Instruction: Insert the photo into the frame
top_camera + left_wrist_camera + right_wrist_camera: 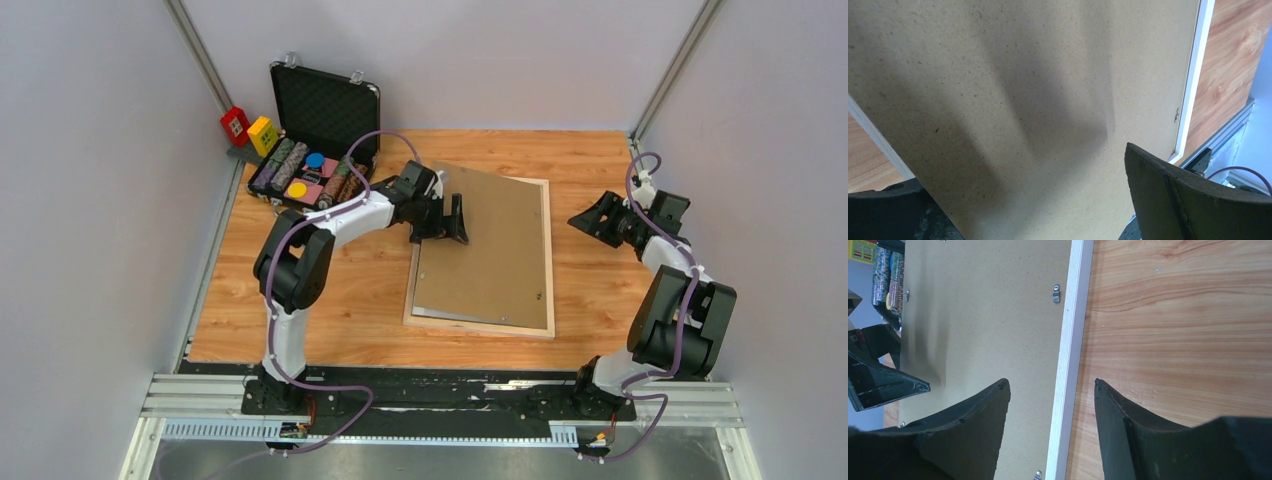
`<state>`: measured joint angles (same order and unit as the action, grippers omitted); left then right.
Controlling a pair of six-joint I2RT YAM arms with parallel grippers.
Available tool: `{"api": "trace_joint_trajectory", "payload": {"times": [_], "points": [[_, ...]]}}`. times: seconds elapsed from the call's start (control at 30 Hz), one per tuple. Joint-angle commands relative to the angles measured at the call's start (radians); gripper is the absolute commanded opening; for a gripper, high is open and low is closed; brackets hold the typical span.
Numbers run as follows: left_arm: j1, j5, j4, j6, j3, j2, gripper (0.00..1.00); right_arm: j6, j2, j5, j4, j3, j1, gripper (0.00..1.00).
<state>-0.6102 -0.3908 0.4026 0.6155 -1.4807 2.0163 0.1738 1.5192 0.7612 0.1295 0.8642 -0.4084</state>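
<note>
The frame [548, 250] of pale wood lies flat, back up, in the middle of the table. A plain brown backing board [495, 250] covers its back. The photo is hidden. My left gripper [443, 222] hovers open over the board's upper left edge; in its wrist view the board [1023, 100] fills the space between the spread fingers and the frame's rim [1193, 85] runs at the right. My right gripper [595, 222] stands open to the right of the frame, holding nothing. In its wrist view the rim [1070, 340] runs between the fingers [1005, 390].
A black case [320, 110] with its lid up stands at the back left, holding coloured items. A red block [235, 124] and a yellow block [262, 133] sit beside it. Small metal clips [1056, 293] line the frame's back.
</note>
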Motion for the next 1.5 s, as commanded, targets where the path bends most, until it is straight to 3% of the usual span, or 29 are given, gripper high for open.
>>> {"api": "trace_joint_trajectory", "payload": {"times": [0.0,0.67,1.1,1.47], "points": [[-0.010,0.037,-0.001,-0.044,-0.035,-0.098,1.00,-0.011,-0.008,0.024,-0.042,-0.005,-0.005,0.61],[-0.028,0.002,0.009,-0.056,-0.058,-0.022,1.00,-0.023,-0.031,0.014,-0.049,-0.014,0.028,0.61],[-0.040,0.029,0.032,-0.089,-0.078,0.012,1.00,-0.145,-0.062,-0.163,-0.008,0.016,0.280,0.61],[-0.043,0.043,0.034,-0.104,-0.076,0.009,1.00,-0.158,0.052,-0.148,0.019,0.028,0.342,0.60]]}}
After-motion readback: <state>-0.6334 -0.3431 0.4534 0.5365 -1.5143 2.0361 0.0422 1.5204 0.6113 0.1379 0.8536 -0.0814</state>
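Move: For the right hand, the frame's right bar is the near target: its middle lies about 7 cm left, 3 cm back and some 6 cm below. The brown backing board's middle is about 22 cm left and 2 cm back, and a metal clip on the board's right edge 9 cm left and 12 cm back. From the left hand, the right bar is some 26 cm right and 2 cm back, the board's middle 10 cm right and 1 cm back, and the frame's left bar 5 cm left and 3 cm back. Raise the left gripper about 1.5 cm at the frame's left side, then bring it down some 2 cm so a finger comes close to the backing board again, fingers wide open. As it lowers, sweep the half-open right gripper about 9.5 cm left, across the frame's right bar to above the board's edge, turning it some 15 degrees counter-clockwise and sinking 2 cm at the end. ##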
